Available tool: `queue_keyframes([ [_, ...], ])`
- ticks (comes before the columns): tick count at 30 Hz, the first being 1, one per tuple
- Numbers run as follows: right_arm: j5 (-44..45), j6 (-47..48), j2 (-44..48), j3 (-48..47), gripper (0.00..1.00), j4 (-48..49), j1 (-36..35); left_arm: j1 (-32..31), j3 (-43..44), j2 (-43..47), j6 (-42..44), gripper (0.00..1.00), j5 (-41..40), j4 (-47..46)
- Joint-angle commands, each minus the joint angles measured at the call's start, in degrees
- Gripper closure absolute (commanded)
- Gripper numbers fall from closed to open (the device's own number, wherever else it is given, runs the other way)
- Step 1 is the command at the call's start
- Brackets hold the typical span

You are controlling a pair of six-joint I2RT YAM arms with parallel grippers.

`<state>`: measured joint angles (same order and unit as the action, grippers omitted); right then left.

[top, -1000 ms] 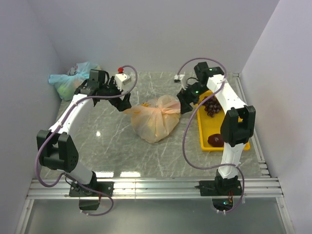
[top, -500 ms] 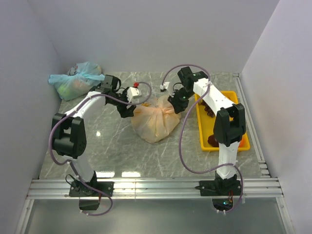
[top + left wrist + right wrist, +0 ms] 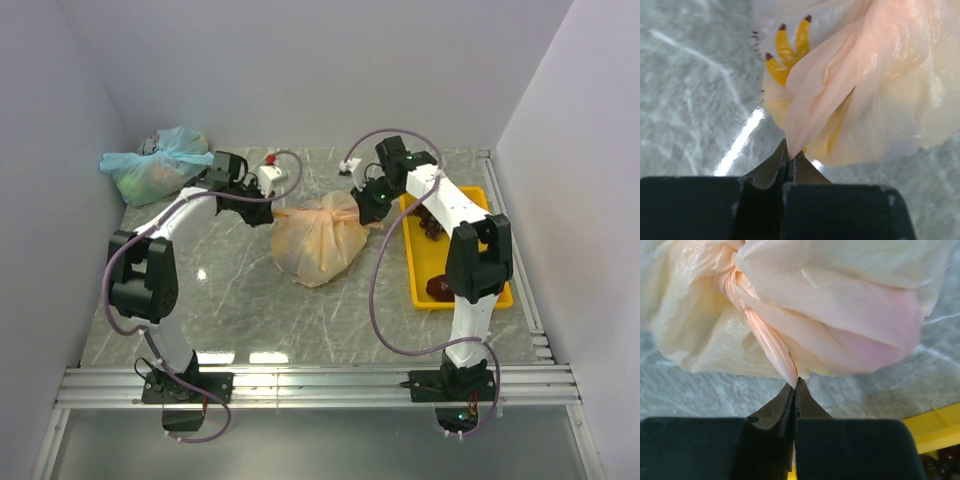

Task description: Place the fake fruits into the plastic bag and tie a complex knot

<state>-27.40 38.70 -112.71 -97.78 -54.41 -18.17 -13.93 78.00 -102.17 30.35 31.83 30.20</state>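
Observation:
The peach plastic bag [image 3: 318,243] lies bulging in the middle of the table, its handles pulled out to both sides. My left gripper [image 3: 272,206] is at the bag's left end and shut on a flat fold of handle film [image 3: 810,110]; in the left wrist view yellow bananas show above that fold. My right gripper [image 3: 367,207] is at the bag's right end, shut on a twisted handle strand [image 3: 765,340] that runs up to the knot [image 3: 736,276]. Purple grapes [image 3: 434,224] and a dark maroon fruit [image 3: 441,288] lie in the tray.
A yellow tray [image 3: 463,300] stands along the right side, close beside my right arm; its corner [image 3: 935,432] shows in the right wrist view. A pale blue-green tied bag [image 3: 152,166] sits in the back left corner. Walls close the table on three sides.
Both grippers have gone from open to shut, each on a handle of the peach bag. The bag is now stretched sideways between them.

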Motion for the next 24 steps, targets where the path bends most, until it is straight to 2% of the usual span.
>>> queue_keyframes([
  [1, 9.46, -3.71, 6.44, 1.62, 1.00, -1.40, 7.09, 9.79, -0.13, 8.47, -10.74, 1.00, -9.86, -0.40],
  [5, 10.43, -2.75, 7.41, 3.29, 1.00, -2.80, 11.13, 18.04, -0.74, 12.34, -7.95, 1.00, -8.72, 4.50],
  [8, 11.31, -0.91, 6.80, 6.62, 1.00, -1.76, 13.25, 20.08, -3.19, 13.66, -4.08, 1.00, -8.98, 5.84],
  [11, 13.15, 0.15, 6.01, 11.89, 1.00, 2.63, 13.34, 20.17, -8.29, 14.02, -3.45, 1.00, -10.03, 3.21],
  [14, 13.08, -0.29, 3.55, 14.19, 1.00, 2.47, 13.43, 20.17, -13.29, 12.00, -4.24, 1.00, -12.32, 0.66],
  [18, 14.30, 1.99, 5.21, 15.78, 1.00, 2.91, 13.87, 20.79, -14.63, 13.04, -4.42, 1.00, -13.20, -0.23],
  [21, 14.22, 3.40, 4.78, 10.87, 1.00, 0.63, 15.27, 21.40, -12.27, 13.57, -4.42, 1.00, -12.59, 0.74],
  [24, 11.94, 2.79, 2.93, 1.03, 1.00, -3.93, 15.98, 22.90, -7.79, 13.66, -4.77, 1.00, -11.44, 1.88],
])
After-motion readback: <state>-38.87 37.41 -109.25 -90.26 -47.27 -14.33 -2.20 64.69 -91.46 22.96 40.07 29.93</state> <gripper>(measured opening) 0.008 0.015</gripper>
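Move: The bag's twisted neck hangs between my two shut grippers, each pinching one tail. It lies about 12 cm to the right of my left hand and 2 cm back, and about 9 cm to the left of my right hand and 1 cm back, some 3 cm below both. From my right hand the grapes lie about 15 cm right, 2 cm back and 9 cm lower; the dark purple fruit is 17 cm right and 17 cm back. Keeping both bag tails pinched, I hoist with both hands, about 7 cm with the left and 5 cm with the right, while my left hand pulls roughly 6 cm left, away from the neck. Then both sink and draw back towards me, the left ending some 4 cm back; my right eases forward and up again to nearly where it began, rolled about 10 degrees. ##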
